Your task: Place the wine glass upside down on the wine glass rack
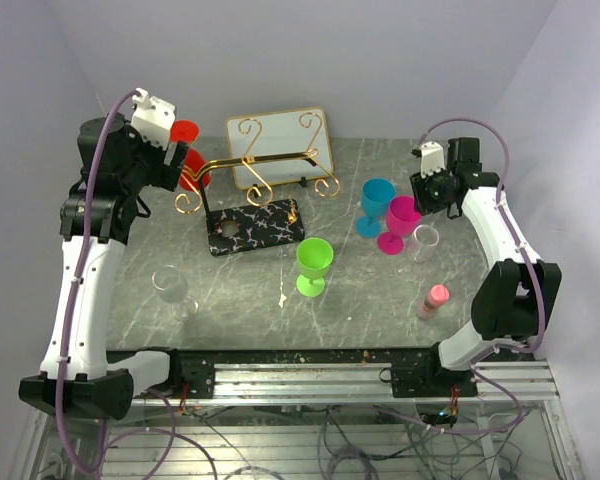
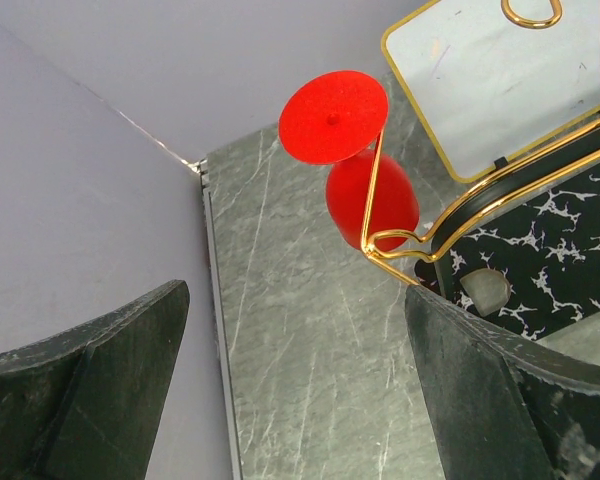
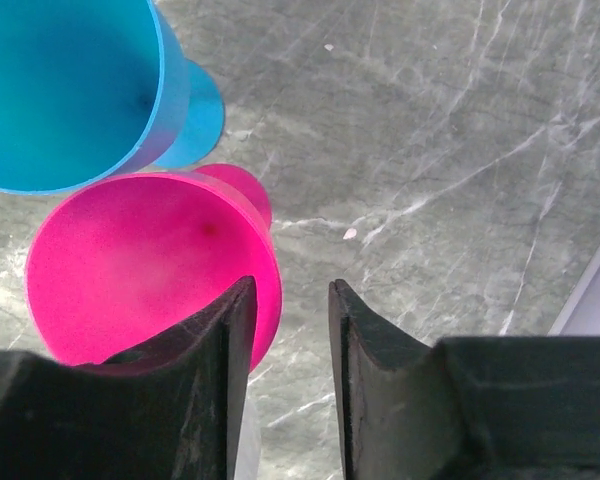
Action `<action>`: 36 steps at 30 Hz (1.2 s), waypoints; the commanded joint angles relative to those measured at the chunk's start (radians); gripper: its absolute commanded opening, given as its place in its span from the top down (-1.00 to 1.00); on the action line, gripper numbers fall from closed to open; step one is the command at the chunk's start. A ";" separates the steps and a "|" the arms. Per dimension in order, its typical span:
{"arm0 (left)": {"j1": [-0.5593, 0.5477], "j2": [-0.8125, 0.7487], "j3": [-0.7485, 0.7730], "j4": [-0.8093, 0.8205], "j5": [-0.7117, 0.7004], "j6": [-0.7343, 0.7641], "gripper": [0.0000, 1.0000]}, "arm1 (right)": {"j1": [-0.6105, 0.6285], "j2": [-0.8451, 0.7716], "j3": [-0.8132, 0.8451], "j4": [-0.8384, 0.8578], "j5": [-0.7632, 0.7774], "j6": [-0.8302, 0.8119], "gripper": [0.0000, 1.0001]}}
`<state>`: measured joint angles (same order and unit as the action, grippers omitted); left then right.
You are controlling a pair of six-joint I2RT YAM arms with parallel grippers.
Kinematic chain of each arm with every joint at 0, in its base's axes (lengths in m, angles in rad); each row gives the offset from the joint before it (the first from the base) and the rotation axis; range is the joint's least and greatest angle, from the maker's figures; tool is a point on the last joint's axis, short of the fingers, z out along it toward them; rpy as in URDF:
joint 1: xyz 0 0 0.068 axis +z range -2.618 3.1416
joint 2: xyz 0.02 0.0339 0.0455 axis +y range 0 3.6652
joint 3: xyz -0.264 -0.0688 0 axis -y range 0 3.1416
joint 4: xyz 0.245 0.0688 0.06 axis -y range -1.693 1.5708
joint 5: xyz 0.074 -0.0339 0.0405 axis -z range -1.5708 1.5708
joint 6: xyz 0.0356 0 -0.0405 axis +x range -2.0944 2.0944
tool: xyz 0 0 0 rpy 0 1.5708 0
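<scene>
The gold wire wine glass rack (image 1: pixel 250 160) stands on its black marbled base (image 1: pixel 255 228) at the back left. A red wine glass (image 1: pixel 190 165) hangs upside down at the rack's left end, its foot (image 2: pixel 332 115) uppermost and its bowl (image 2: pixel 370 200) below. My left gripper (image 1: pixel 180 172) (image 2: pixel 298 292) hangs wide open just near of it, with nothing between its fingers. At the right, my right gripper (image 1: pixel 418 205) (image 3: pixel 292 285) is over an upright pink wine glass (image 1: pixel 400 220) (image 3: pixel 150 265). Its jaws stand narrowly apart astride the bowl's rim, the left finger (image 3: pixel 220 360) over the bowl and the right finger (image 3: pixel 370 370) outside it.
A blue glass (image 1: pixel 377 200) (image 3: pixel 70 90) stands against the pink one. A green glass (image 1: pixel 314 262) stands mid-table, a clear glass (image 1: pixel 170 285) front left, another clear glass (image 1: pixel 426 238) and a small pink-topped item (image 1: pixel 435 298) at right. A gold-rimmed white tray (image 1: pixel 280 135) (image 2: pixel 500 80) leans behind the rack.
</scene>
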<state>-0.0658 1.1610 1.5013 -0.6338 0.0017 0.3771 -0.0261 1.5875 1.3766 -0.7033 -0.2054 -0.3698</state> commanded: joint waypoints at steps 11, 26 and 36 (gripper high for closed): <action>0.016 0.026 0.050 -0.020 0.020 0.008 -0.99 | -0.007 0.027 0.037 -0.011 0.045 0.001 1.00; 0.021 0.015 0.010 0.005 0.032 -0.006 -0.99 | -0.098 -0.003 0.091 0.036 0.220 0.037 1.00; 0.027 0.003 0.010 0.017 0.077 -0.046 -0.99 | -0.167 -0.062 0.121 0.085 0.314 0.045 1.00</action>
<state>-0.0509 1.1858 1.5120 -0.6476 0.0147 0.3504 -0.1749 1.5841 1.4494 -0.6701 0.0505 -0.3325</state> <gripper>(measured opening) 0.994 0.012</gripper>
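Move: The magenta glass is centred about 4 cm to the right hand's left, level with it fore and aft and some 6 cm below. Its right rim runs between the open fingertips. The blue glass crowds it, roughly 6 cm to the left of it and 4 cm farther out, and the clear tumbler stands about 5 cm to its right and 5 cm nearer. From the left hand the magenta glass lies some 52 cm right, 3 cm ahead, 28 cm below. The magenta glass is pinched by the right side of its rim as the right fingers close fully after settling barely lower, one fingertip inside the bowl and one outside. The right hand then carries it about 10 cm to the right, away from the blue glass, picking up speed and rising some 4 cm, while the wrist swings roughly 20 degrees clockwise and its left side dips. ##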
